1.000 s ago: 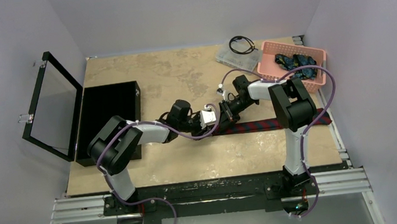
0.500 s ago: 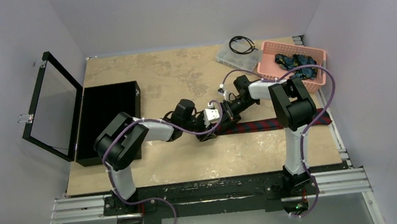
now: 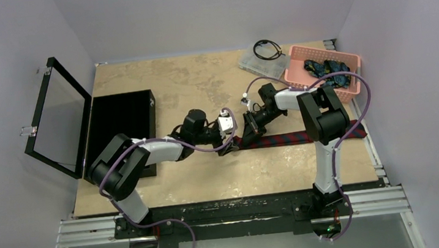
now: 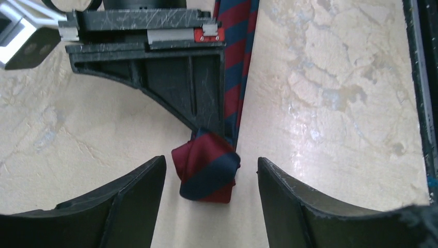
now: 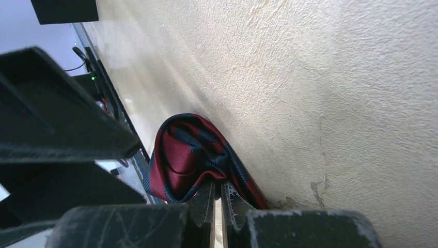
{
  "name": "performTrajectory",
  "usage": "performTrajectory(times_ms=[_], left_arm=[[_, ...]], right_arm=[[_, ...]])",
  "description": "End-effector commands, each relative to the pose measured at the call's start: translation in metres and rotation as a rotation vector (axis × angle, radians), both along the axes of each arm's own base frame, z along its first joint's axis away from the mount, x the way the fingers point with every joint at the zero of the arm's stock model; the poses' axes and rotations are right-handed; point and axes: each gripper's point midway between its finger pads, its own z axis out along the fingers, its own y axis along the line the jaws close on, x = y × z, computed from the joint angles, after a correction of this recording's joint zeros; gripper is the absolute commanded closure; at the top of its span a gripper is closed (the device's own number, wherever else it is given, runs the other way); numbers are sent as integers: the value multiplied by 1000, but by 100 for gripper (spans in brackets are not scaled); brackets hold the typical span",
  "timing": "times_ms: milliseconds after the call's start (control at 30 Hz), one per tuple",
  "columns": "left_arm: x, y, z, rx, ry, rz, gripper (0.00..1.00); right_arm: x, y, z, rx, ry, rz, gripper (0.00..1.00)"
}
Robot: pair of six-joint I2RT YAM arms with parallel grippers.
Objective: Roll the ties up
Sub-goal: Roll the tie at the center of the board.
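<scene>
The maroon tie with navy stripes point(image 3: 304, 136) lies flat across the right half of the table. Its left end is rolled into a small coil point(image 4: 206, 165). My right gripper point(image 3: 244, 138) is shut on that coil; in the right wrist view the closed jaws point(image 5: 218, 194) pinch the rolled cloth point(image 5: 186, 155) against the table. My left gripper point(image 3: 230, 144) is open. Its fingers point(image 4: 134, 196) stand on either side of the coil without touching it, the gripper point(image 4: 212, 178) just left of the right one. The dark blue ties point(image 3: 325, 67) lie in the pink basket point(image 3: 290, 70).
An open black box point(image 3: 121, 119) with its lid up point(image 3: 59, 116) stands at the left. A clear plastic case with a black coiled cable point(image 3: 262, 55) lies at the back, beside the basket. Purple cables hang off both arms.
My left arm has risen a little, and its gripper has opened wider over the coil. The right gripper has stayed on the coil.
</scene>
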Motion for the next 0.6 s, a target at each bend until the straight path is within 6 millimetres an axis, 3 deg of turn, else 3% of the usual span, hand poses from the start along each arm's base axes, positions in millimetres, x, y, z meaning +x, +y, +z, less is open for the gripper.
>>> performTrajectory(times_ms=[0,167,367,567], left_arm=[[12,-16,31,-81,38,107,38],[22,-19,11,-16,89,215,40],[44,-2,-14,111,132,376,55],[34,18,-37,207,233,422,63]], right_arm=[[4,-13,-31,-118,-77,26,100],[4,-12,-27,-109,-84,24,100],[5,-11,-23,-102,-90,23,100],[4,-11,-20,-102,-97,25,100]])
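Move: The tie's rolled end lies about 3 cm to the left gripper's right, 1 cm ahead and 4 cm below, between the lines of the open fingers. The right gripper pinches the tie just beyond, about 5 cm to the right and level in reach. From there the unrolled strip runs on rightward, its middle some 24 cm off. From the right gripper, the roll sits about 2 cm to its left, level in reach and 1 cm higher. Bring the left gripper slightly up and right first, then sweep it about 3 cm forward and down around the tie's rolled end, turning it some 20 degrees counter-clockwise as it comes. Narrow the open fingers to a bit over half their starting gap so they close in on the roll's two sides, while the right gripper stays still and keeps its pinch. ##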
